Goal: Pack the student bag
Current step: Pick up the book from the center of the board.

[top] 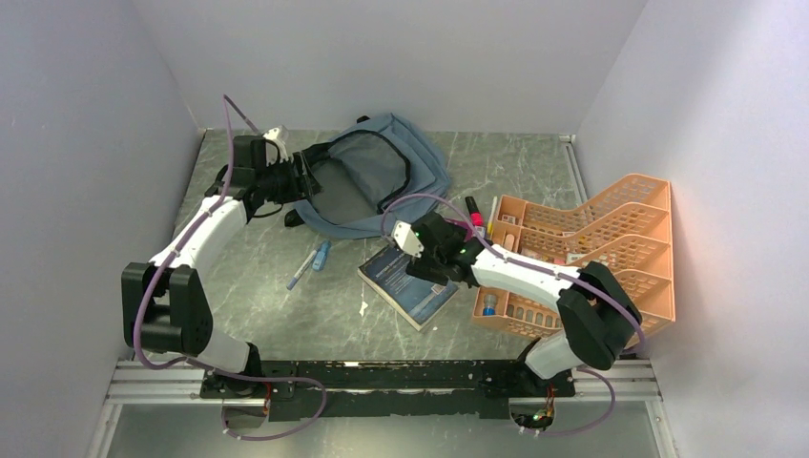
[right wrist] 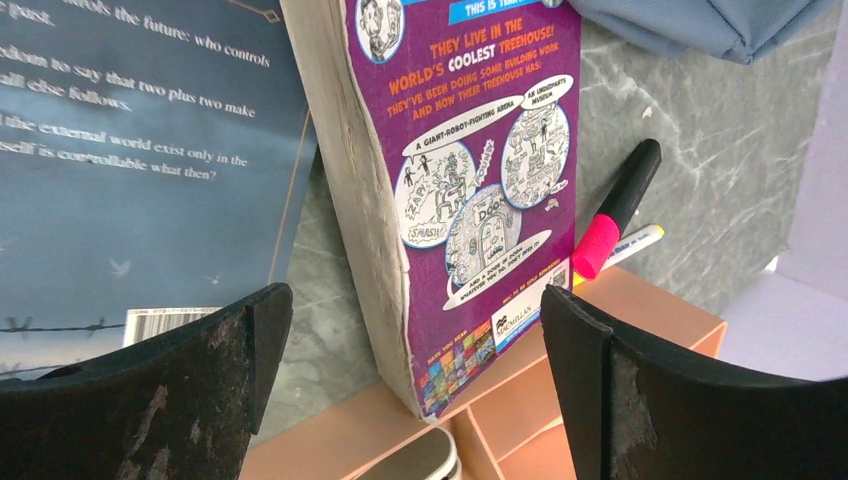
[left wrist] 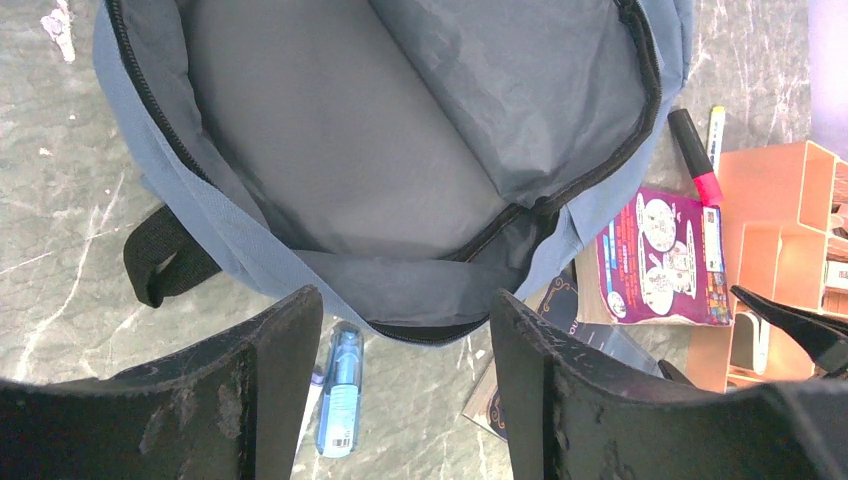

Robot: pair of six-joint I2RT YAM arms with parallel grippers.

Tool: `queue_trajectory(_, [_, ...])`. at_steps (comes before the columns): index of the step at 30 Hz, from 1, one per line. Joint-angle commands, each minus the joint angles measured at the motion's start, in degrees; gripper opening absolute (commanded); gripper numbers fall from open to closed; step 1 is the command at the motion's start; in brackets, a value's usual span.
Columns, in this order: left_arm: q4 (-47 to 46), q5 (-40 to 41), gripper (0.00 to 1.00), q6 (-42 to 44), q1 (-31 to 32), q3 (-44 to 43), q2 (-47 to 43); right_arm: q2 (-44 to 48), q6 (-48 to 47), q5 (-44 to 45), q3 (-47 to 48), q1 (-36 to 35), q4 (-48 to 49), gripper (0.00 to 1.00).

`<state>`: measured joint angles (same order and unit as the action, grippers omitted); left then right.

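Observation:
The student bag [top: 374, 176] lies at the back of the table with its main zip undone and its grey lining [left wrist: 330, 150] showing. My left gripper [top: 303, 179] hovers at the bag's left rim, and its jaws [left wrist: 405, 300] are open with nothing gripped. Open too, my right gripper [top: 446, 252] hangs above a purple paperback [right wrist: 470, 180], which leans with a corner on the orange organiser [right wrist: 640, 330]. That gripper [right wrist: 418, 298] straddles the book without touching it. A dark blue book [top: 410, 279] lies flat beside the paperback.
A blue pen [top: 321, 255] and a thinner pen [top: 299, 274] lie on the table left of the dark book. A black and pink marker [top: 474, 212] and a white pen [right wrist: 640, 240] rest between bag and organiser [top: 611, 239]. White walls close in on both sides.

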<state>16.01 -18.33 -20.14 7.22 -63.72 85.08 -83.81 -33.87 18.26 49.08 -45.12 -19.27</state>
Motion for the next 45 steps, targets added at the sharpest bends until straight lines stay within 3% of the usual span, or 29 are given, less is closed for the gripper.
queue_trajectory(1, [-0.56,-1.37,0.66,0.71,-0.10,0.54,-1.32,-1.00,-6.06,2.29,-2.58,-0.07,3.85,0.99])
queue_trajectory(22, [-0.87,-2.92,0.66,0.38,-1.08,0.86,-0.63,-8.40,-12.98,-0.26,-5.65,3.48,13.19,0.99])
queue_trajectory(32, [-1.48,-4.74,0.66,-0.23,-2.45,1.05,-0.10,-14.41,-13.98,2.88,-5.16,3.90,18.67,0.98])
queue_trajectory(45, [-2.11,-5.93,0.66,-0.69,-3.26,1.49,0.00,-16.06,-10.88,2.25,-3.35,4.88,18.97,0.55])
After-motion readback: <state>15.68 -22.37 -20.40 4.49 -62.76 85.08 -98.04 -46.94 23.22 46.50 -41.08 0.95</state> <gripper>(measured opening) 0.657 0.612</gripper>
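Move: The purple book's middle lies about 9 cm ahead of the open right hand, 1 cm to its right and 6 cm below. The blue book is some 7 cm left and 1 cm back, the black-red marker about 15 cm ahead and 7 cm right, both roughly 7 cm below. From the left hand, the purple book is some 31 cm right, 4 cm back and 15 cm below. The right hand reaches forward and down, about 5 cm each, partly closing its fingers astride the purple book's near edge. ##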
